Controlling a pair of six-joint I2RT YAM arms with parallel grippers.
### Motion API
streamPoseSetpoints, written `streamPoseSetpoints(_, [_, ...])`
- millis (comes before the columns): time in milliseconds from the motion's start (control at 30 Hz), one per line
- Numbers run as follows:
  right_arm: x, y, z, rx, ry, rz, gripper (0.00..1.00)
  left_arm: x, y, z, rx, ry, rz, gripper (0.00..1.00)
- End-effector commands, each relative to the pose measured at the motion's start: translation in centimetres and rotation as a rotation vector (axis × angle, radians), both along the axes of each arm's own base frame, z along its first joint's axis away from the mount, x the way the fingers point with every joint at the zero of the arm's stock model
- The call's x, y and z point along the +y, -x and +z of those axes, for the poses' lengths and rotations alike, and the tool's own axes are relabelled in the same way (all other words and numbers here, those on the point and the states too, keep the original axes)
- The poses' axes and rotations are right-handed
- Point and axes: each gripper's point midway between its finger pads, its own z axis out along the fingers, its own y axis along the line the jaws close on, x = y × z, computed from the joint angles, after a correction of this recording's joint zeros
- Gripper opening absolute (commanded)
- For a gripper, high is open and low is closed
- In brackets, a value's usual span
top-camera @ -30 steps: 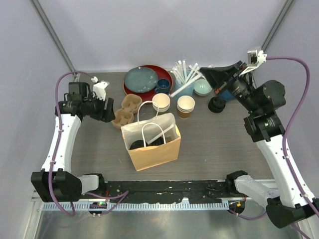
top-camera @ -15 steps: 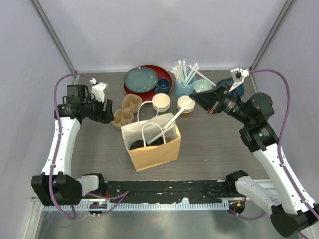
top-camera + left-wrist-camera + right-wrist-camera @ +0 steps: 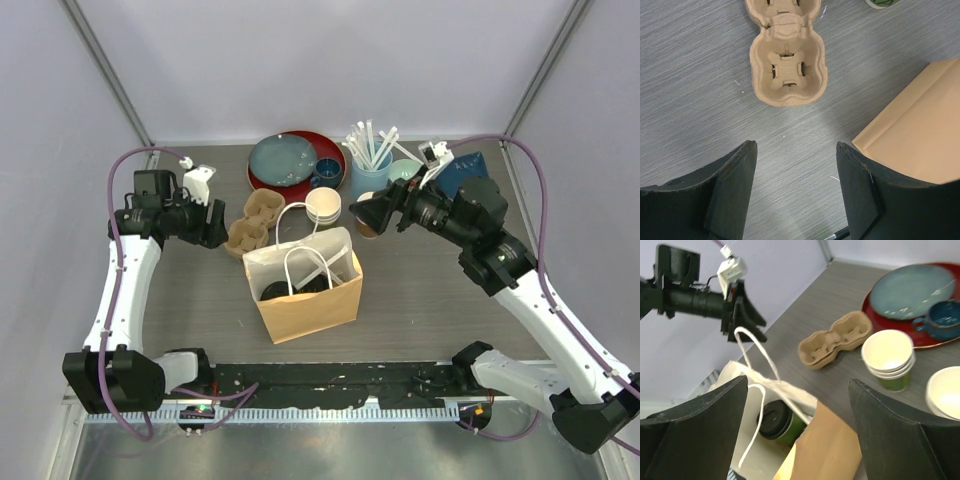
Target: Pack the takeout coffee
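Note:
A brown paper bag (image 3: 308,305) with white handles stands open in the middle of the table. Two black lids (image 3: 275,291) (image 3: 316,283) of the takeout coffee show inside it. In the right wrist view only the green-sided cup (image 3: 778,421) shows, lying tilted in the bag (image 3: 832,452). My right gripper (image 3: 370,212) (image 3: 797,382) hangs open just above the bag's back right rim, with nothing between its fingers. My left gripper (image 3: 213,222) (image 3: 796,147) is open over bare table, left of the bag (image 3: 920,140) and just short of a pulp cup carrier (image 3: 786,65).
The pulp carrier (image 3: 252,220) lies behind the bag on the left. Lidless cup stacks (image 3: 323,205) (image 3: 888,357) stand behind the bag. Further back are a blue cup of white straws (image 3: 368,172), a red tray (image 3: 335,155) with a blue plate (image 3: 283,160), and a pale bowl (image 3: 405,172).
My right gripper swung from the back right down to the bag with a white straw, then opened; the straw is gone from its jaws. The left arm stayed put.

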Motion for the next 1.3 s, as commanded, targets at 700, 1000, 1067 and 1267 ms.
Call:
streamPoseSetpoints(700, [-26.4,-10.0,-12.4,-0.009,0.360,-1.069,0.89,5.1,-7.5,-4.2,-0.378,0.015,0.356,0.73])
streamPoseSetpoints(1000, [-27.5,-9.4,-19.8,-0.038,0.387,-1.111,0.89,8.1,-8.1,-5.8,-0.648,0.075,0.593,0.94])
streamPoseSetpoints(1067, [-27.4,-9.6,-20.2,-0.046,0.378,-1.105,0.89,8.2,-7.9,-6.3,-0.665,0.099,0.625,0.96])
streamPoseSetpoints(1267, [-27.6,-9.4,-21.4,-0.085,0.345,-1.126,0.88,5.8,-6.8,-7.5,-0.702,0.183,0.508,0.97])
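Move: The paper bag stands about 14 cm to the empty right hand's left and slightly back, its middle some 27 cm lower. The black lid, beside which that hand will stop, lies about 18 cm ahead, 21 cm right and 34 cm below; the brown cup stack is 15 cm ahead, 3 cm right, 31 cm down. For the left hand, the cup carrier is 12 cm ahead, 8 cm right and 18 cm below; the bag is 22 cm right, 6 cm back and 11 cm lower. Heading back to its resting place short of the black lid, the right hand first rises about 6 cm away from the bag, then sweeps some 27 cm right while sinking and easing forward, turning roughly 60 degrees clockwise, fingers staying wide. The left hand, after a pause, sinks beside the cup carrier, drifting forward and left; it turns counter-clockwise, tips its fingers up and opens them wider. ##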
